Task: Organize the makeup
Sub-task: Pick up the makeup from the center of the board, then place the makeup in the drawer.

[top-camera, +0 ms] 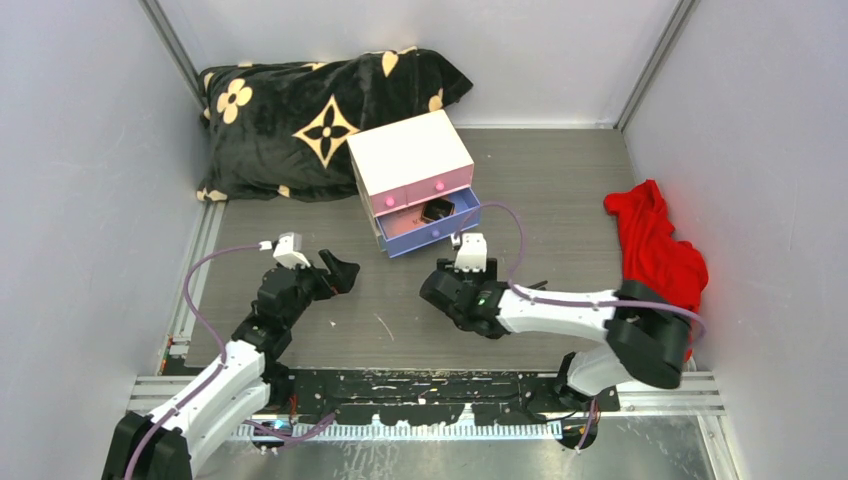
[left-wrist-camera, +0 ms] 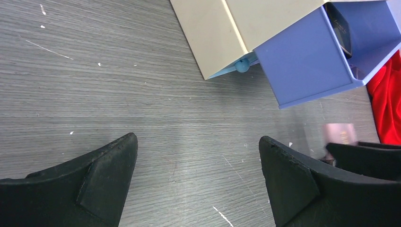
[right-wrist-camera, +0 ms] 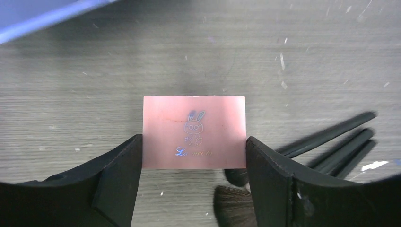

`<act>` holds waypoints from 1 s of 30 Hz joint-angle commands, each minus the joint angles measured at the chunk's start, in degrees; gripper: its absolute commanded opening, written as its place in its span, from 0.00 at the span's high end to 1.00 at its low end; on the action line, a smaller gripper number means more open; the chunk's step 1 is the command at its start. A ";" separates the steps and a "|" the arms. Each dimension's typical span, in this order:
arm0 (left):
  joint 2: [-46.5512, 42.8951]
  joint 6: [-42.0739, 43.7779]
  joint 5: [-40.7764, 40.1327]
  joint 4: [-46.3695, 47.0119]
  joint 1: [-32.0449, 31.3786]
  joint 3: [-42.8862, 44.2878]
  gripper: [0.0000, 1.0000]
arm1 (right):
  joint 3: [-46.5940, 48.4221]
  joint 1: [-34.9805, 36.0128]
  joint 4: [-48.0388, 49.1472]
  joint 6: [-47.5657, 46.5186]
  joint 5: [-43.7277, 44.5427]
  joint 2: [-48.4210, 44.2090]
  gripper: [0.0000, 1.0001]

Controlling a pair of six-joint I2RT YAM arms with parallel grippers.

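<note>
My right gripper (right-wrist-camera: 193, 138) is shut on the tiny pink square compact (right-wrist-camera: 194, 131), one finger against each side edge; a bunny print shows on its lid. Black-handled brushes (right-wrist-camera: 331, 142) lie on the table just right of it, their bristles (right-wrist-camera: 234, 203) beneath my right finger. In the top view this gripper (top-camera: 440, 285) sits in front of the open blue drawer (top-camera: 430, 232), which holds a black compact (top-camera: 437, 211). My left gripper (left-wrist-camera: 198, 139) is open over bare table and holds nothing; in the top view it (top-camera: 340, 270) is left of the drawer.
The cream drawer box (top-camera: 410, 160) stands mid-table with its pink drawers shut. A black flowered cushion (top-camera: 310, 120) fills the back left corner. A red cloth (top-camera: 655, 245) lies by the right wall. Grey walls enclose three sides.
</note>
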 commanded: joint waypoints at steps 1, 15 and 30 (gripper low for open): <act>0.63 0.37 -0.61 1.76 0.28 1.51 0.00 | 9.66 0.23 -7.46 -11.10 1.24 -9.61 0.95; 0.62 0.86 -0.41 -1.37 0.34 4.40 0.00 | 31.64 -10.18 -6.31 -27.78 -18.43 0.24 0.94; 0.71 0.98 -0.50 -1.17 0.27 5.09 0.00 | 40.97 -11.08 -5.22 -33.30 -18.42 9.60 0.93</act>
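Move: The pink makeup case is already in the right hand. The open blue drawer it is being taken to lies some 7 cm ahead and 7 cm to the left, about 2 cm higher. The black compact inside the drawer is about 9 cm ahead and 5 cm left, and the cabinet's middle some 16 cm ahead and 10 cm left. The brushes lie about 9 cm back and 8 cm right on the table. From the idle left hand the drawer is roughly 8 cm ahead and 15 cm right. Up first and fast, the right hand climbs about 18 cm with the pink case still pinched by its two ends, drifting forward and left as it goes. Then it carries on forward and left while sinking about 5 cm, slowing over the open blue drawer in front of the pink knobs, having turned roughly 20 degrees counter-clockwise; the fingers keep their hold. ##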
